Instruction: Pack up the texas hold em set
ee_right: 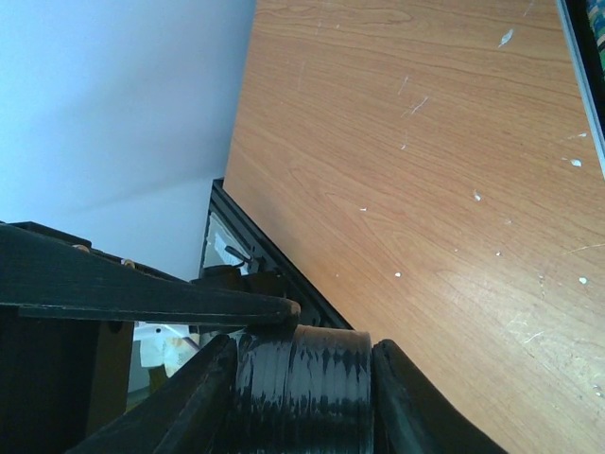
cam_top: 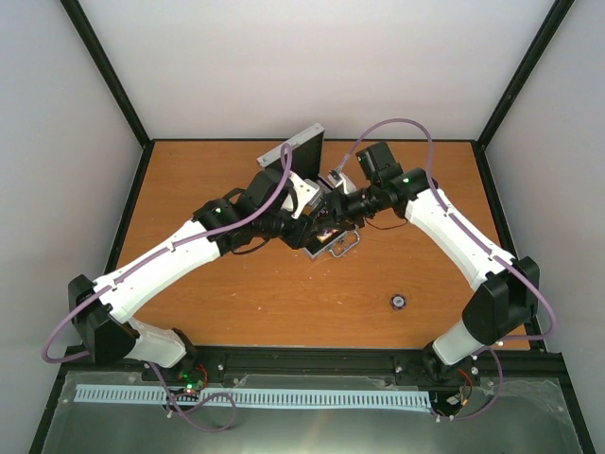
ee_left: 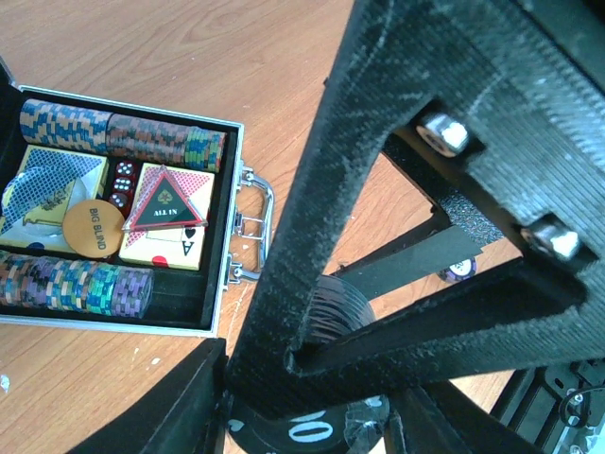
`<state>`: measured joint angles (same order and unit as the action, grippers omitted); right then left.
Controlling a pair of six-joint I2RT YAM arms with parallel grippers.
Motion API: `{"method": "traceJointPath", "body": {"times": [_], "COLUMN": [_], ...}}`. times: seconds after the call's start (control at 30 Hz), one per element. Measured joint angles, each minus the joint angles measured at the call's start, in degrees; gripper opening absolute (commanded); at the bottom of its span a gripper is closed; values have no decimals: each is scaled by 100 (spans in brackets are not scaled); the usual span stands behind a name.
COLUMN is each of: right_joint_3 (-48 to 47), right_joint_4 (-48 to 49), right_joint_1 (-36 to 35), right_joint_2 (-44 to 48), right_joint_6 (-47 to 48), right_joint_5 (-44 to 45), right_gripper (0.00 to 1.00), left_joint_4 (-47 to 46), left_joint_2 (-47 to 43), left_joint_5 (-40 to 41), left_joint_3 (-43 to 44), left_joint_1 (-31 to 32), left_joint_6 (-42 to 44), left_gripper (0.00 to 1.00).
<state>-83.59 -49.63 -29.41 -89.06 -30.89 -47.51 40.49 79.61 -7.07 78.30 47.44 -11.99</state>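
The silver case lies open, its lid raised at the back. It holds rows of multicoloured chips, two card boxes, red dice, an orange "BIG BLIND" disc and a dark triangular "ALL IN" token. Above the open case, both grippers meet on a stack of black chips. My left gripper is shut across the stack. My right gripper is shut on the stack, a finger against each end.
One loose purple-and-white chip lies on the wooden table to the front right, also seen in the left wrist view as a chip behind the right gripper's finger. Black frame rails and white walls border the table.
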Motion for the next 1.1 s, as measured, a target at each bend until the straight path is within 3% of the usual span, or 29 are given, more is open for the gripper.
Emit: {"method": "traceJointPath", "body": {"times": [0.1, 0.2, 0.43, 0.57, 0.8, 1.1], "right_joint_3": [-42, -48, 337, 1029, 1119, 807], "right_joint_4": [-33, -105, 634, 1237, 1574, 1574], "right_joint_1": [-28, -48, -68, -92, -413, -837], "right_joint_2": [0, -4, 0, -13, -350, -1311], "right_joint_6": [-7, -81, -1064, -1956, -3099, -4203], "right_joint_5": [138, 374, 1318, 2127, 3274, 3834], "right_gripper": [20, 16, 16, 14, 14, 14], "left_joint_4": [-31, -92, -177, -66, 192, 210], "left_joint_2": [-2, -55, -739, -802, -745, -691], "left_joint_5": [35, 138, 339, 275, 337, 490], "left_joint_3": [0, 0, -306, -431, -780, -848], "left_joint_1": [0, -2, -146, -667, -1683, -1718], "left_joint_6": [61, 98, -203, -544, -938, -911], "left_gripper": [83, 99, 100, 100, 100, 100]}}
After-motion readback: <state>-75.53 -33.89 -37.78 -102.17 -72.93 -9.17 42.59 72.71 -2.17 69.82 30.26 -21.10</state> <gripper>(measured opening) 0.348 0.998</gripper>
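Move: Both hands still hold the wrapped chip stack between them, high over the near side of the open case. From the right hand, the empty end of the near-left chip slot lies about 7 cm ahead, 3 cm left and 22 cm below; from the left hand it is practically the same. From the right hand, at a similar depth, the chip roll already in that slot is 13 cm ahead and 8 left, the All In triangle 13 ahead and 1 right, the case handle 8 ahead and 6 right. Opening wide, the left hand lets go of the chip stack and backs off some 12 cm to its left, also drifting forward, first rising slightly, then sinking. The right hand keeps its grip and carries the stack down about 15 cm and forward about half as far towards the case's near corner, swinging clockwise while its fingers tip more steeply down. ##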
